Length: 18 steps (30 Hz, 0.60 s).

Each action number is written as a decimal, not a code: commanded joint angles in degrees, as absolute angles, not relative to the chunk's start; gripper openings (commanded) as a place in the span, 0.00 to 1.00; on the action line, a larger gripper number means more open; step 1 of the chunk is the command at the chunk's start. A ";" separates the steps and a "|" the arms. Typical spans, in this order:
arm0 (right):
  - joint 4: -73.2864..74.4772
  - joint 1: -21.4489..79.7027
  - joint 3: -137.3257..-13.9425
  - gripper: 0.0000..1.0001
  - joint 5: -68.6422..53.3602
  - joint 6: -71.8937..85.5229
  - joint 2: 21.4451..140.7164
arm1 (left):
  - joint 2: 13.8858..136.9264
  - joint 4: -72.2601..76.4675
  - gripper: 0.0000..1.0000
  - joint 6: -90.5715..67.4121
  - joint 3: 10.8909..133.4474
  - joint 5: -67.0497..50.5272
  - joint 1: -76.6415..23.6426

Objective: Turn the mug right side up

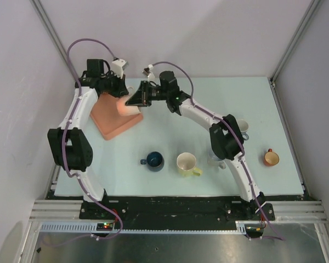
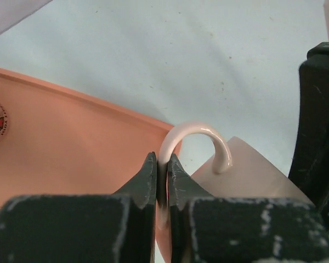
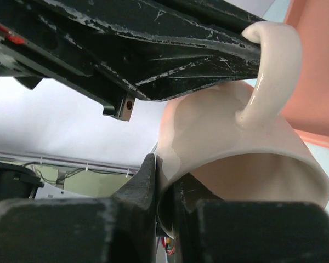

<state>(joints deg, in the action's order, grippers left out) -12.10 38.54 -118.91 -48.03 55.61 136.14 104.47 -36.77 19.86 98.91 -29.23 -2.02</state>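
Note:
A pale pink mug is held in the air over the near right corner of the salmon tray, tilted on its side. My left gripper is shut on the mug's handle. My right gripper is shut on the mug's rim, one finger inside and one outside the wall. In the right wrist view the mug's opening faces down toward the camera and the handle points up, pinched by the left gripper's fingers. In the top view both grippers meet at the mug, left and right.
A dark blue mug, a yellow mug, an orange mug and a white mug stand upright on the pale table. Another mug is partly hidden under the right arm. Walls close in left, right and back.

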 commanded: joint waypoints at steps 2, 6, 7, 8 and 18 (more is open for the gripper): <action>-5.83 37.88 -117.82 0.01 -46.02 49.38 129.50 | 100.70 -33.10 0.28 13.97 103.19 -33.69 -1.58; 12.72 36.92 -116.90 0.00 -33.85 35.70 122.65 | 99.52 -35.77 0.93 14.13 102.70 -32.88 -0.93; 17.65 36.87 -117.03 0.00 -29.49 32.79 120.78 | 99.07 -36.65 0.96 14.18 102.68 -32.57 -0.60; 21.31 36.85 -117.18 0.00 -26.17 29.40 119.41 | 98.67 -37.27 0.98 14.21 102.76 -32.15 -0.39; 53.94 36.47 -117.21 0.00 8.81 11.53 113.89 | 97.00 -42.42 1.00 16.46 102.39 -23.97 2.29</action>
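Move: From the right hand, already pinching the pink mug's rim, bare table lies about 18 cm to the right, level and 18 cm below. The orange tray's middle is some 11 cm left and 4 cm ahead of this hand, the blue mug 7 cm right and 16 cm back, the cream mug 20 cm right and 17 cm back, all well below. The left hand grips the handle, with the mug's middle about 5 cm back, 3 cm right and 3 cm below. Opening wide, the left fingers let go of the pink mug's handle as that hand rises about 4 cm and then slips left. The right hand keeps its rim pinch and, after a slight lift, swings the mug right, away from the tray, by some 15 cm and a few cm lower, its left-pointing fingers tipping down about 45 degrees while turning clockwise towards forward. ##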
